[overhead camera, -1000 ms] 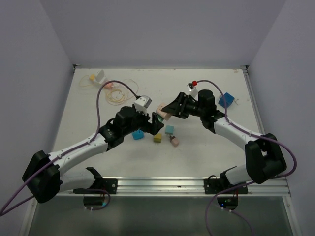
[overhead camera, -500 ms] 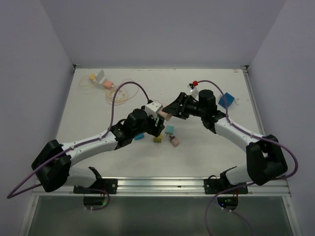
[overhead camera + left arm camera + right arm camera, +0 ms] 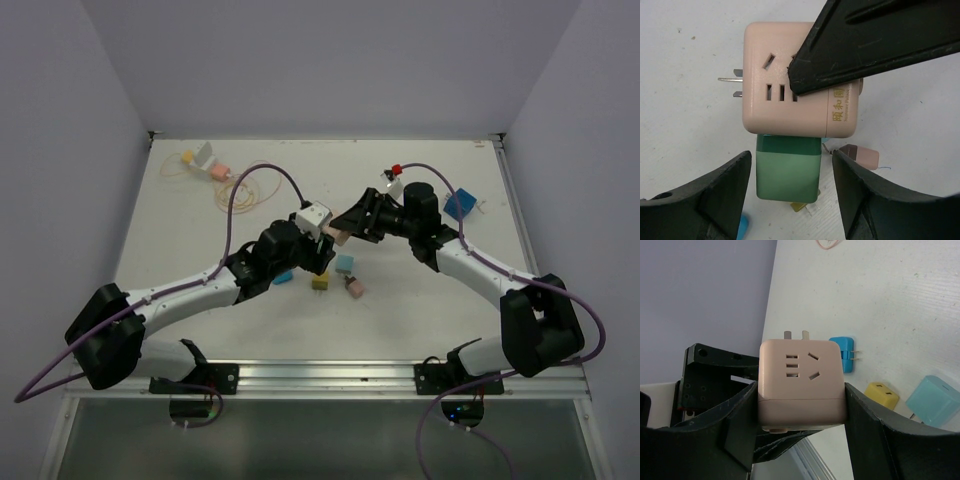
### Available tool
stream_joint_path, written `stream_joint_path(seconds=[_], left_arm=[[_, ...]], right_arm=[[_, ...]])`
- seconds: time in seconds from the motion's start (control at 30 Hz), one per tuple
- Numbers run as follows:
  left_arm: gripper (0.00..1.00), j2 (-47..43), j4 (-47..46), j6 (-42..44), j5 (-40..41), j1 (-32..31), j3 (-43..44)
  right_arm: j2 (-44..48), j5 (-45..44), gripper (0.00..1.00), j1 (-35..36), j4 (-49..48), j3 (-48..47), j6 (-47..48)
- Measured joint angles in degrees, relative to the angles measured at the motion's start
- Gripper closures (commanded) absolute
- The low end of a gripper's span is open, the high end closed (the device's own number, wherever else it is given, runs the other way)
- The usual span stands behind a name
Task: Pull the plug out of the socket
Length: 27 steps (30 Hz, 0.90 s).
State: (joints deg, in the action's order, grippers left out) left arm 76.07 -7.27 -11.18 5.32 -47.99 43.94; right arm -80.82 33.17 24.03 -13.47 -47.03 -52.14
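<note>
The pink cube socket (image 3: 802, 380) hangs above the table, with my right gripper (image 3: 802, 405) shut on its two sides. A green plug (image 3: 788, 167) sticks out of the socket's (image 3: 800, 80) side that faces my left wrist camera. My left gripper (image 3: 790, 195) stands open around the plug, one finger on each side, with a thin gap to each. A right finger (image 3: 880, 40) crosses the socket's face. In the top view both grippers meet at the socket (image 3: 336, 233) mid-table, and the plug is hidden there.
Loose plugs lie below the grippers: teal (image 3: 344, 264), yellow (image 3: 320, 281), small pink (image 3: 354, 288), blue (image 3: 282, 275). A blue block (image 3: 461, 204) sits at the back right. Yellow loops (image 3: 245, 190) and more pieces (image 3: 203, 157) lie at the back left.
My left arm shifted a little beside the socket and its jaws narrowed around the green plug. The right gripper kept the socket still.
</note>
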Motion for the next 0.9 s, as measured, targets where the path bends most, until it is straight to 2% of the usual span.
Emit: stream_joint_path(seconds=[0.1,0.13,0.2,0.23,0.3,0.63,0.9], left_arm=[[0.45,0.1,-0.5,-0.3,0.1,-0.1,0.0],[0.57,0.3,-0.9,-0.3,0.1,-0.1,0.0],[0.73,0.7,-1.2,-0.5,0.1,-0.1,0.1],[0.88,0.9,-1.5,-0.5,0.0,-0.1,0.1],[1.00,1.0,-1.6,-0.8,0.0,-0.1,0.1],[1.00,-0.2,-2.4,-3.2,-0.3,-0.5,-2.3],[1.00,-2.1,-5.2,-5.9,0.6,-1.0,-3.6]], right_arm=[[0.0,0.0,1.00,0.0,0.0,0.0,0.0],[0.0,0.0,1.00,0.0,0.0,0.0,0.0],[0.0,0.0,1.00,0.0,0.0,0.0,0.2],[0.0,0.0,1.00,0.0,0.1,0.0,0.3],[0.0,0.0,1.00,-0.1,0.2,0.0,0.5],[-1.8,2.5,1.00,-0.9,0.7,-0.4,-0.6],[-4.6,8.1,1.00,-3.6,5.7,-6.2,-0.6]])
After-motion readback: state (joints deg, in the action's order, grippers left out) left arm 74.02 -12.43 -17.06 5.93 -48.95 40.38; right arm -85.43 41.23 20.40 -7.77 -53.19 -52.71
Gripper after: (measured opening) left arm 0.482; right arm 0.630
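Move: The green plug sits between the left hand's open fingers, its middle about 1 cm ahead and level, still joined beneath the pink socket. That socket's middle is roughly 3 cm ahead of the left hand, 2 right, 4 up. On the table some 13 cm below the left hand: the yellow plug 2 cm ahead and 1 left, the light-blue plug 6 ahead and 4 right. From the right hand, holding the socket, the green plug lies about 3 cm back, 2 left, 4 below. The left fingers shut on the green plug, pinching its sides, while the right hand keeps its grip on the pink socket. The hands then begin to work against each other: both sink just under 1 cm, the left drawing back about 1 cm, then both rise some 1.5 cm as the right pushes forward about 1 cm, each wrist tilting 5 to 10 degrees. ##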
